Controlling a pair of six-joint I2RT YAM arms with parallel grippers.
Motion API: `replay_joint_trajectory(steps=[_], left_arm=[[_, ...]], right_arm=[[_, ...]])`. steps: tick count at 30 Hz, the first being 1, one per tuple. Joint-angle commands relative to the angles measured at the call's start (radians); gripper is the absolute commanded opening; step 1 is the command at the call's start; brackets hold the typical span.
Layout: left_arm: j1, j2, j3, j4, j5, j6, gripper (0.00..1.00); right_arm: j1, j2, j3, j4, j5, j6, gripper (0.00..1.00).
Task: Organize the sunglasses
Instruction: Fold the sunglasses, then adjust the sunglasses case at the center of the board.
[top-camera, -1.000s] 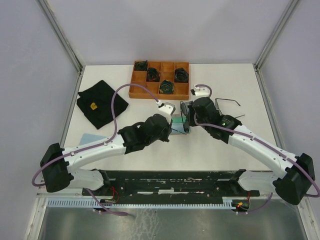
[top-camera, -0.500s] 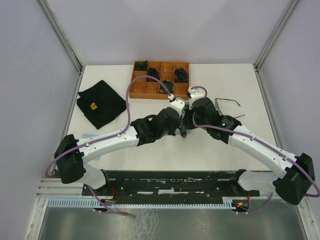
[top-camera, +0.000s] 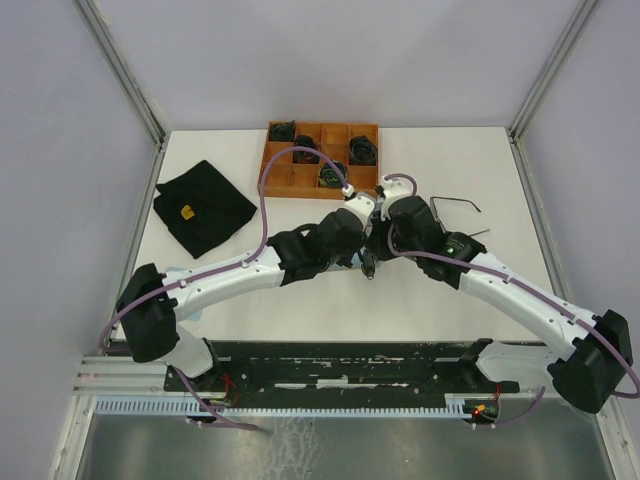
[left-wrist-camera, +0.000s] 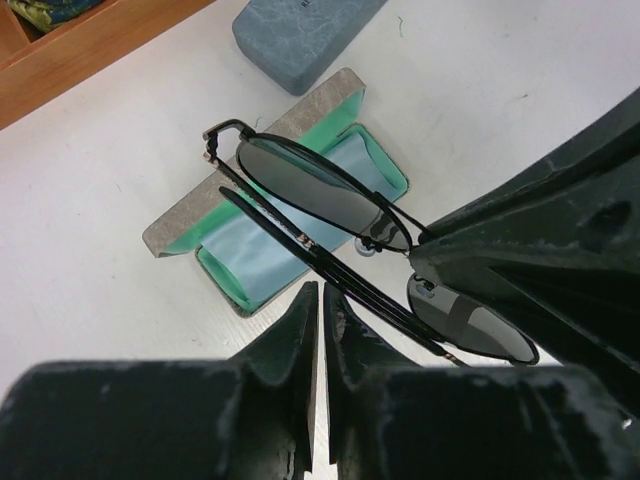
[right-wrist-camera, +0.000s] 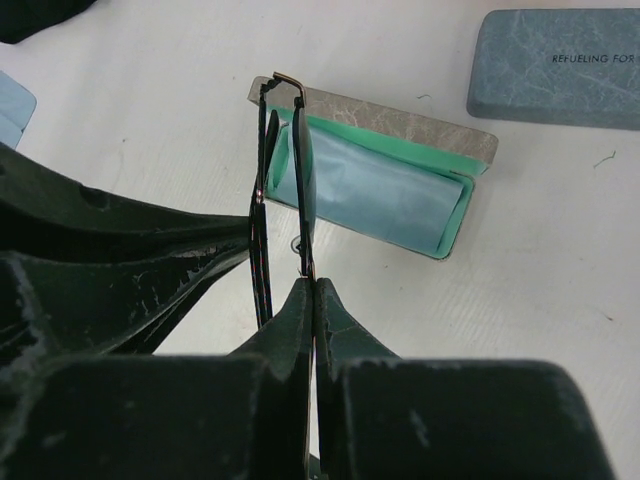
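Note:
My right gripper (right-wrist-camera: 313, 285) is shut on the lens rim of a folded pair of sunglasses (right-wrist-camera: 283, 190) and holds it on edge above an open grey case with green lining and a blue cloth (right-wrist-camera: 385, 185). In the left wrist view the same sunglasses (left-wrist-camera: 320, 195) hang over that open case (left-wrist-camera: 262, 255). My left gripper (left-wrist-camera: 322, 292) is shut with only a hairline gap and nothing between its fingers; its tips sit right beside the glasses' folded arms. A second pair of sunglasses (top-camera: 441, 203) lies on the table to the right of both grippers.
A closed blue-grey case (right-wrist-camera: 560, 65) lies just beyond the open one. A wooden tray (top-camera: 274, 168) with dark coiled bundles stands at the back. A black cloth (top-camera: 200, 205) lies at the left. Both arms meet at the table's middle.
My left arm has swung right and forward until its gripper sits against the right gripper and the held sunglasses. Its jaws have stayed shut. The right gripper has stayed shut.

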Motion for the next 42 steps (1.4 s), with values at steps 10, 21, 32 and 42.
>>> replay_joint_trajectory(steps=[10, 21, 32, 42], left_arm=[[0.039, -0.175, -0.058, 0.049, 0.063, 0.049, 0.3], [0.263, -0.123, 0.074, -0.006, 0.265, 0.195, 0.5], [0.325, 0.118, 0.274, -0.142, 0.483, 0.517, 0.65], [0.335, 0.339, 0.418, -0.225, 0.633, 0.629, 0.78]], right_arm=[[-0.052, -0.129, -0.028, -0.107, 0.342, 0.074, 0.0], [-0.257, -0.087, -0.024, -0.142, 0.032, 0.03, 0.0], [-0.486, -0.169, -0.175, -0.076, -0.235, 0.071, 0.0], [-0.497, -0.243, -0.204, -0.12, -0.248, 0.048, 0.0]])
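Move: The folded sunglasses are in the right fingertips, with the left fingertips at their temples. From the left hand, the open green case it heads for lies about 7 cm ahead, 1 cm left and 13 cm below; the closed grey case is about 17 cm ahead and 11 cm right, also on the table. From the right hand, the green case is about 7 cm ahead, 5 cm left and 14 cm below, and the other sunglasses some 16 cm ahead and 22 cm right. The left fingertips come free of the folded temples and open wide. The left hand rises about 5 cm, going left and forward, then swings back right and sinks over the open green case, turning clockwise and ending roughly 9 cm farther forward. The right hand keeps its pinch on the sunglasses and carries them about 13 cm right, away from the case, dipping as it turns clockwise. ##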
